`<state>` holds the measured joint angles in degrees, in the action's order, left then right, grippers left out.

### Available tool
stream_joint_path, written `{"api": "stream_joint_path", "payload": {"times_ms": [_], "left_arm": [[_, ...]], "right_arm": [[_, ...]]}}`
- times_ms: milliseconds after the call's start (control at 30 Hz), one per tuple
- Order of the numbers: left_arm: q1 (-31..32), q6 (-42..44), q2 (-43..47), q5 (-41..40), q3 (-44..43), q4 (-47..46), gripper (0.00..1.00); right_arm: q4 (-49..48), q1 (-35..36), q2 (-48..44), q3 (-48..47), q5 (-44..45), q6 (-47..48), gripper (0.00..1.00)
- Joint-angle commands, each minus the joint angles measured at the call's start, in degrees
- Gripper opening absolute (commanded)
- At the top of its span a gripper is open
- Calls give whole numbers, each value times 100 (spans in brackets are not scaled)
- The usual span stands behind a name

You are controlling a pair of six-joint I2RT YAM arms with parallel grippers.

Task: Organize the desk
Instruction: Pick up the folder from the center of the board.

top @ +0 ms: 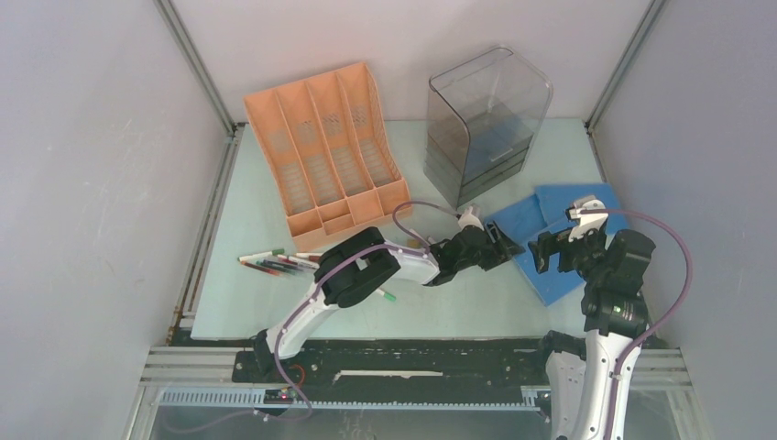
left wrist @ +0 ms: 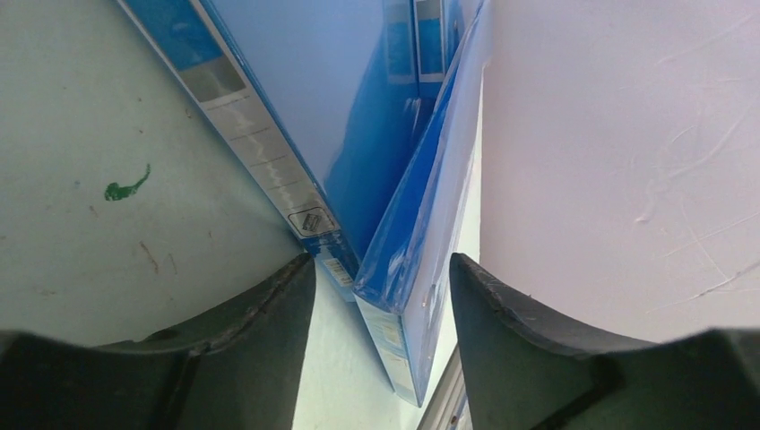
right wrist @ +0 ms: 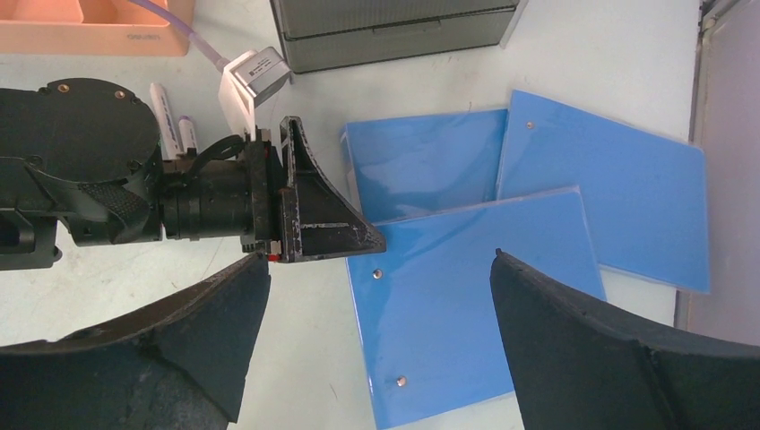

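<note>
Three blue folders lie overlapping at the right of the pale green desk [top: 458, 307]. My left gripper [top: 507, 241] reaches across to the nearest folder [right wrist: 475, 305] at its left corner. In the left wrist view that folder's spine edge [left wrist: 403, 305] sits between the jaws of the left gripper [left wrist: 381, 269], with a gap on each side, so it is open. My right gripper [top: 552, 246] hovers over the folders. It is open and empty [right wrist: 384, 258] above the same folder, with the left gripper's finger [right wrist: 323, 215] just beyond its left jaw.
An orange file sorter [top: 325, 151] stands at the back left and a grey see-through drawer unit [top: 486, 124] at the back centre. Several pens [top: 275, 266] lie at the front left, a green-capped one [top: 387, 296] under the left arm. Walls close in on both sides.
</note>
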<state>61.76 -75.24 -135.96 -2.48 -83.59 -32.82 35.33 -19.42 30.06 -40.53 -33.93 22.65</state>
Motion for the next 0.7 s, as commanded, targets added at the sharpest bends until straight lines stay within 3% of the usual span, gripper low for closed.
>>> {"api": "stream_joint_path", "payload": {"times_ms": [0,333,667], "left_arm": [[30,-21,-80,-77,-153,-67,61],[21,90,-68,-18,-126,-144,26],[21,591,735,-57,665,-708,10]], "right_arm": [[-126,-18,-6,-27,-85,-18,100],[-113,-18,-1,-29,-109,-3,100],[-98,-23,-10,-29,-114,-3,100]]}}
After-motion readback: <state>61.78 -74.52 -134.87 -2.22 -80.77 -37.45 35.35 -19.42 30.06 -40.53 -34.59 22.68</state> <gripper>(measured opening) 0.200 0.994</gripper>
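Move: The left hand already has the left corner of the topmost blue folder between its open fingers, close to the table. That folder's middle lies some 13 cm to its right and 3 cm back, a centimetre lower. The under folder centres about 4 cm ahead and 6 cm right, the far folder 13 cm ahead and 23 cm right, and the drawer cabinet some 28 cm ahead and 12 cm left. From the right hand, the top folder is roughly 5 cm ahead, 7 cm right and 18 cm down. The left fingers close onto the top folder's left corner and pinch it between their pads, going from about two-thirds open to a fifth. The hand stays almost in place meanwhile, dipping about half a centimetre, then rising to end about 1 cm above its starting height, with a last small tug left and back as the grip holds. ##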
